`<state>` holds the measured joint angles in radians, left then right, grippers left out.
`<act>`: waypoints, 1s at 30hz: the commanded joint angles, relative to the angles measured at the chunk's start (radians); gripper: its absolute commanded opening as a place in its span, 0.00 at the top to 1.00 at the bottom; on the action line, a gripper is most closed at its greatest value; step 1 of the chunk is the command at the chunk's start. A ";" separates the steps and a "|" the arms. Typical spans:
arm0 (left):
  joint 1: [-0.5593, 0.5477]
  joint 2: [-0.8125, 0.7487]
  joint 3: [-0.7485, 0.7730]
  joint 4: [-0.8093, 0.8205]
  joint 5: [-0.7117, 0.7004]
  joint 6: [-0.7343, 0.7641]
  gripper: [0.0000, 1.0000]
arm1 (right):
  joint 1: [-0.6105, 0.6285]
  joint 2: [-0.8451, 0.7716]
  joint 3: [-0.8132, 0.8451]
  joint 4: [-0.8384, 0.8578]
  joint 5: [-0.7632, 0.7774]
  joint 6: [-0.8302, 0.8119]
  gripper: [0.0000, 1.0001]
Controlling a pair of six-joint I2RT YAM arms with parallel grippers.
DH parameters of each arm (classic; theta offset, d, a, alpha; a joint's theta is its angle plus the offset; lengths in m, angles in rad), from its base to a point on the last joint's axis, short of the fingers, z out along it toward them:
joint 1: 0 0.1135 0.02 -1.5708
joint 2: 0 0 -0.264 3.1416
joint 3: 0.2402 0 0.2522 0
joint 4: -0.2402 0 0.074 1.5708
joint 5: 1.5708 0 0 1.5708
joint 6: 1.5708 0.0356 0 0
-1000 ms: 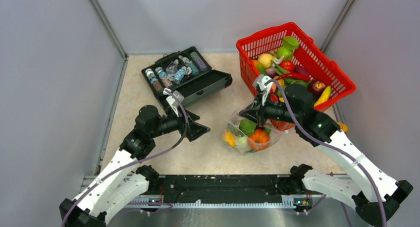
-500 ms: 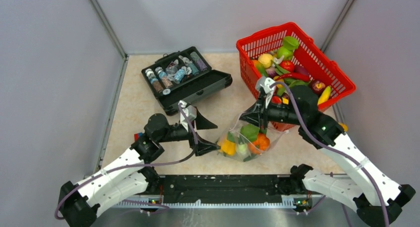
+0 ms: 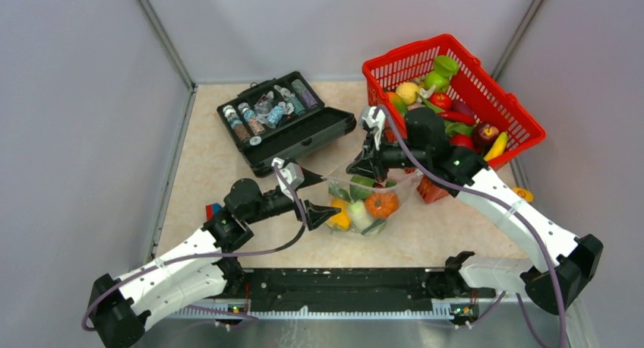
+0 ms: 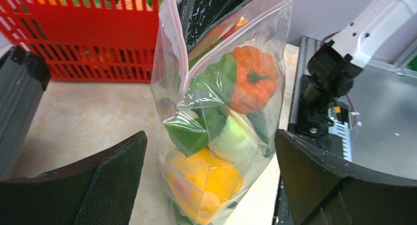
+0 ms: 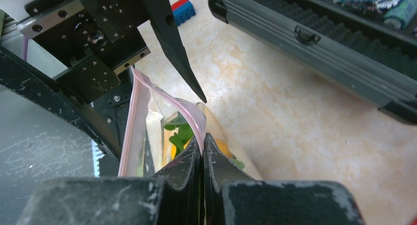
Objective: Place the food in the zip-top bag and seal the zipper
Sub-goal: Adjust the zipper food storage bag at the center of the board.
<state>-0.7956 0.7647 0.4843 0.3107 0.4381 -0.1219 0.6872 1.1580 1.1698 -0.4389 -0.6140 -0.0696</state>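
Observation:
The clear zip-top bag [image 3: 366,199] hangs upright over the table, mouth up. My right gripper [image 3: 355,168] is shut on the bag's top edge, pinching the pink zipper [image 5: 194,114] between its fingers [image 5: 202,139]. Inside the bag I see food: an orange pumpkin [image 4: 253,82], a yellow pepper [image 4: 206,181], a pale radish [image 4: 236,139] and green leaves. The zipper [image 4: 172,38] stands apart, so the mouth is unsealed. My left gripper [image 3: 323,194] is open, its two fingers either side of the bag's lower part [image 4: 209,136] without touching it.
The red mesh basket [image 3: 402,59] at the back right holds more toy food. An open black case [image 3: 304,131] with small bottles lies at the back left. A small red and blue block [image 3: 213,210] sits by the left arm. A yellow piece [image 3: 524,194] lies right of the basket.
My right gripper carried the bag left and back. My left gripper swung right and now straddles the bag's lower part, staying open.

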 commanded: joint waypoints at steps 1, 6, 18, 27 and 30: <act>-0.004 0.006 0.042 0.059 -0.067 0.061 0.01 | 0.009 0.028 0.074 0.014 -0.046 -0.070 1.00; -0.004 0.017 0.070 0.077 -0.029 0.046 0.05 | 0.009 0.036 0.075 0.005 -0.037 -0.092 1.00; -0.001 0.039 0.105 0.096 0.115 0.146 0.24 | 0.009 0.020 0.064 -0.016 -0.081 -0.109 1.00; 0.004 0.014 0.114 0.070 0.074 0.219 0.40 | 0.009 0.006 0.052 -0.008 -0.082 -0.107 1.00; 0.005 0.014 0.133 0.020 0.083 0.243 0.47 | 0.009 0.006 0.051 -0.008 -0.085 -0.107 1.00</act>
<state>-0.7937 0.7956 0.5640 0.3470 0.5079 0.0719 0.6872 1.1923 1.1934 -0.4644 -0.6754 -0.1574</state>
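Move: The left zip corner of the food storage bag is what my left hand goes for: about 4 cm above it and 2 cm ahead, neither left nor right. The yellow pepper in the bag lies some 4 cm to that hand's right, 1 cm back and 13 cm below; the orange pumpkin is about 13 cm right, level fore and aft, 9 cm below. From my right hand, already pinching the far zip rim, the corner is about 6 cm left, 2 cm back, at its height. I ease my left hand about 1 cm forward and back, then lift it nearly 4 cm so its open fingers come up around the bag's left zip corner, rolling its forward side up some 15 degrees and closing the fingers to a bit over half open. My right hand stays almost in place, turns slightly counter-clockwise and keeps its pinch on the far rim. ##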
